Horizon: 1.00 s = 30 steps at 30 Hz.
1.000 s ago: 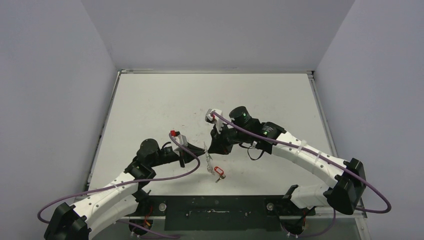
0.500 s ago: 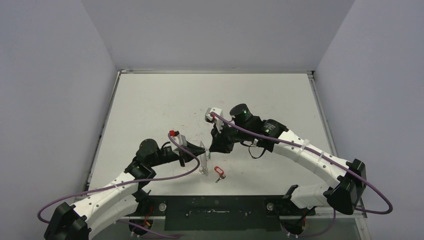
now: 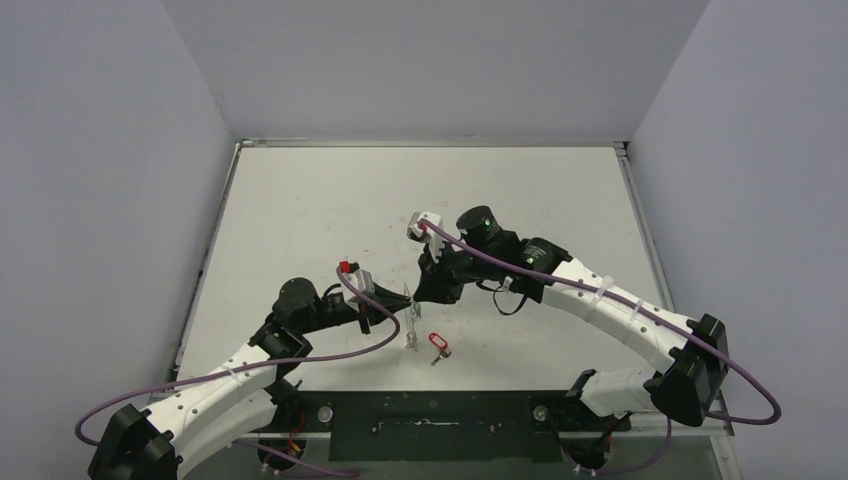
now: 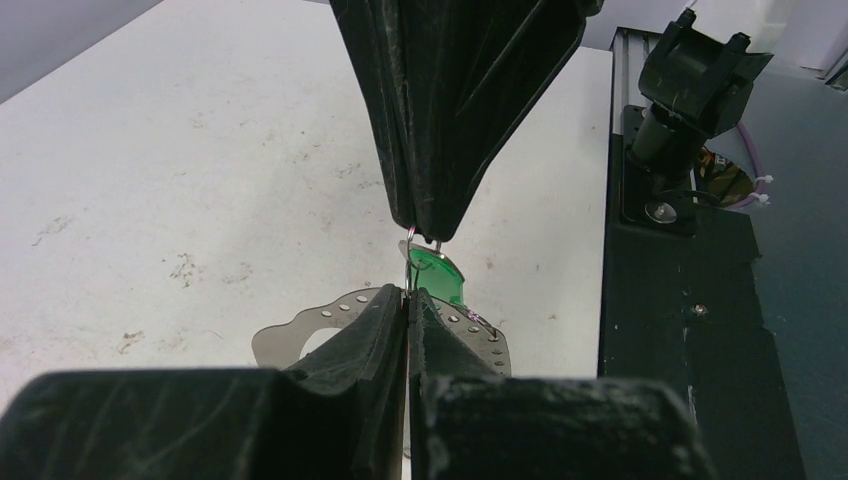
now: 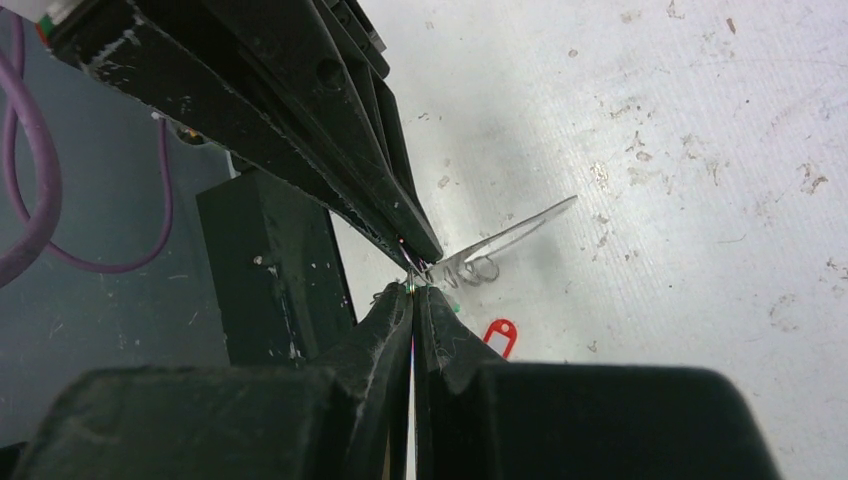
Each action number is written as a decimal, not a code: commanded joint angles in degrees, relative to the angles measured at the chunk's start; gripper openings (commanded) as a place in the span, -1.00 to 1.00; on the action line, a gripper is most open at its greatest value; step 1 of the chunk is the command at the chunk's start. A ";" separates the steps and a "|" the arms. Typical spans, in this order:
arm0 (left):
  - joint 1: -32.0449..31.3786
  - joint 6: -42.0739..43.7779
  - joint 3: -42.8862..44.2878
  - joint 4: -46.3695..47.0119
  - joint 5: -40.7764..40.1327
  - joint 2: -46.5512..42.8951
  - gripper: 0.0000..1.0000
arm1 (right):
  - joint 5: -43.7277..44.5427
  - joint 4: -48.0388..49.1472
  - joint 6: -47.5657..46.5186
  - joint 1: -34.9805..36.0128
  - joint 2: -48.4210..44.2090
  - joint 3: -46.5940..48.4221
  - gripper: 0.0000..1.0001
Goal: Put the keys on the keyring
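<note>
My left gripper (image 3: 405,297) and right gripper (image 3: 420,297) meet tip to tip above the table's near middle. In the left wrist view my left gripper (image 4: 408,298) is shut on the thin wire keyring (image 4: 407,260). The green tag (image 4: 438,275) of one key hangs right beside it. My right gripper (image 5: 412,290) is shut on that key at the top of its green tag. The other key, with the red tag (image 3: 436,343), lies flat on the table just below the grippers, apart from both; the right wrist view also shows this red tag (image 5: 500,335).
A flat silvery metal piece with rows of small holes (image 4: 300,325) hangs under the left fingers, dangling towards the table (image 3: 411,338). The black base plate (image 3: 430,425) runs along the near edge. Grey walls enclose the white table (image 3: 330,200).
The right gripper has shifted slightly left, closer to the left fingertips. The dangling silvery piece has swung from a slant to hanging nearly straight down. The red-tagged key has not moved.
</note>
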 commanded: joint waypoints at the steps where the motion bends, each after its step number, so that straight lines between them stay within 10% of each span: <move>1: -0.34 0.58 1.56 2.66 0.25 -0.15 -1.00 | 0.34 2.17 0.18 -0.01 1.74 2.29 -1.00; 11: -0.45 1.02 2.27 2.31 0.38 0.12 -1.00 | 4.63 1.94 0.58 -0.24 1.33 1.39 -1.00; 30: -0.56 2.19 2.98 0.94 0.07 -0.75 -1.00 | 5.49 4.25 2.19 -1.71 -2.32 -2.28 -0.41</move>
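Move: The right gripper pinches the ring of the green-tagged key, with the tag hanging about 3 cm below its fingertips. The open wire end of the keyring, held in the left gripper, is some 2 cm to the right gripper's left and 1 cm below. The red-tagged key lies on the table about 20 cm below it, 2 cm ahead and 5 cm to its right. From the left gripper, the green-tagged key hangs about 2 cm to the right and 1 cm lower. Hold the keyring still in the shut left gripper. Lower the right gripper about 1.5 cm beside the keyring's wire end, then open its fingers to roughly a quarter to let go of the green-tagged key. As they open, ease the right hand about 1.5 cm forward and slightly to the right, clear of the wire, turning it some 5 degrees clockwise. ##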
